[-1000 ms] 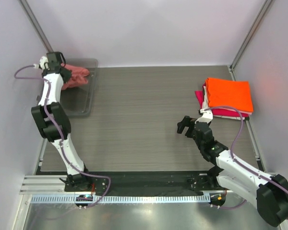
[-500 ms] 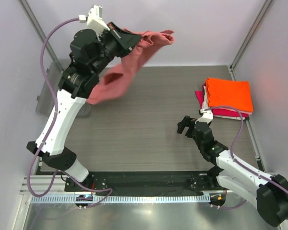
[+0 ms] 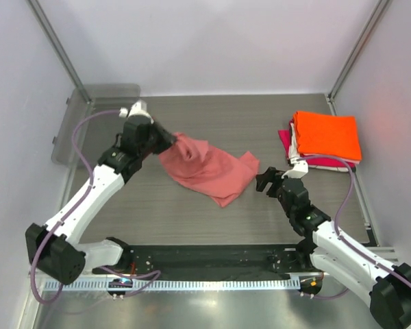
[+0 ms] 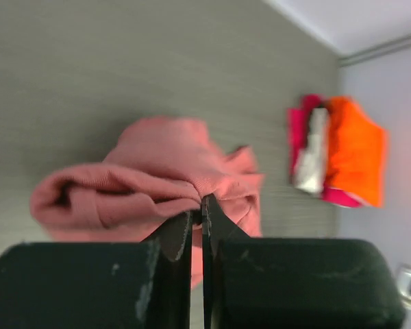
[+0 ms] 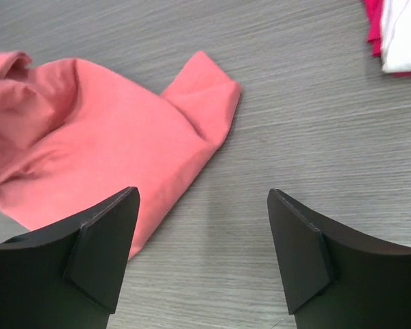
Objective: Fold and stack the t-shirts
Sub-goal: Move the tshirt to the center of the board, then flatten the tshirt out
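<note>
A salmon-pink t-shirt (image 3: 209,168) lies crumpled on the middle of the table, its left end bunched up. My left gripper (image 3: 170,140) is shut on that bunched end; the wrist view has the pink t-shirt (image 4: 157,185) pinched between the closed left gripper (image 4: 197,205). At the back right sits a stack of folded t-shirts, bright orange (image 3: 327,134) on top, white and magenta-red (image 3: 285,139) beneath. My right gripper (image 3: 266,180) stands open just right of the pink shirt's corner (image 5: 205,103), nothing between the right gripper (image 5: 202,195) fingers.
A clear grey plastic tray (image 3: 109,92) sits at the back left corner. Grey walls and metal posts close in the table on the left, back and right. The arm bases stand on a black rail along the near edge.
My left arm swung the pink t-shirt from the tray, up through the air, and down onto the middle of the table. My right gripper narrowed a little.
</note>
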You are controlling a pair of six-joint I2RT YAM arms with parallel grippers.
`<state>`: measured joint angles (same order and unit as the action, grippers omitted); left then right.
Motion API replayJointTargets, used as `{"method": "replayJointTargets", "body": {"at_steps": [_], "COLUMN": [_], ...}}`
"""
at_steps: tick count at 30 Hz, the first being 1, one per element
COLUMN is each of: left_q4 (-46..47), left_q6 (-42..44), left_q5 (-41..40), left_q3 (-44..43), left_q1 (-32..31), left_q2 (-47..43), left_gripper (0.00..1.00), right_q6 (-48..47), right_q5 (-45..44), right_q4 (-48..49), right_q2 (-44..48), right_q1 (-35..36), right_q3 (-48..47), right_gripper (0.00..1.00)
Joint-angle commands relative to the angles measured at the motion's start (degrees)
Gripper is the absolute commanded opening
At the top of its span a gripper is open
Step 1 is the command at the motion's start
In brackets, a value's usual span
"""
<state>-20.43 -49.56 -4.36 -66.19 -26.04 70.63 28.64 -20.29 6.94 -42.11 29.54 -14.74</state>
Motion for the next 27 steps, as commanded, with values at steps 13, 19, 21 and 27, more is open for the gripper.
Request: {"method": "replayJointTargets", "body": {"at_steps": [13,19,21,27], "left_q4": [-7.6,-10.9,-11.8,-11.8], "left_q6": [-3.6,0.5,1.5,4.5], "left_q5": [-21.5,-18.1,-16.8,-10.3], "left_q3": [30.9,26.7,25.4,23.0], "left_q1": [5.5,5.5,5.5,5.5], "left_q2": [-38.3,-35.0,-31.7,-23.8], "left_gripper": [0.83,0.93,0.94,0.94], "right_q6": [-1.2,-4.6,-5.1,-9.4], "right_q5": [4.5,9.7,11.0,10.6], "right_q4": [-2.1,-9.4,-12.8,-21.2], "right_q2": [-24.2,-39.0,-45.6,-62.7], "right_q1": [0.1,0.0,0.0,0.0], "right_q3": [-17.0,-34.9,-41.9,-59.7], "right_gripper": [0.7,0.65,0.64,0.56]}}
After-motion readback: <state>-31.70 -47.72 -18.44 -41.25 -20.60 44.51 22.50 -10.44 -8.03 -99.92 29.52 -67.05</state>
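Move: The left hand holds the t-shirt's left end high up; the bare board it is being taken to lies about 12 cm back, 12 cm left and 25 cm below, with the grey bin some 27 cm left and 10 cm ahead of this hand. The right hand, empty, has the t-shirt's far right corner about 10 cm ahead, 5 cm left and 10 cm lower; the folded stack is roughly 16 cm ahead and 23 cm to its right. Still pinching the t-shirt, the left hand drags it left and back, about 13 and 10 cm, while sinking nearly as far; as that sweep eases out its fingers spring wide and let go of the cloth. The right hand dips slightly, then sweeps forward and left, some 14 and 11 cm, to the far right corner, tipping its fingers down about 20 degrees and partly narrowing them; no grip on the cloth yet. ##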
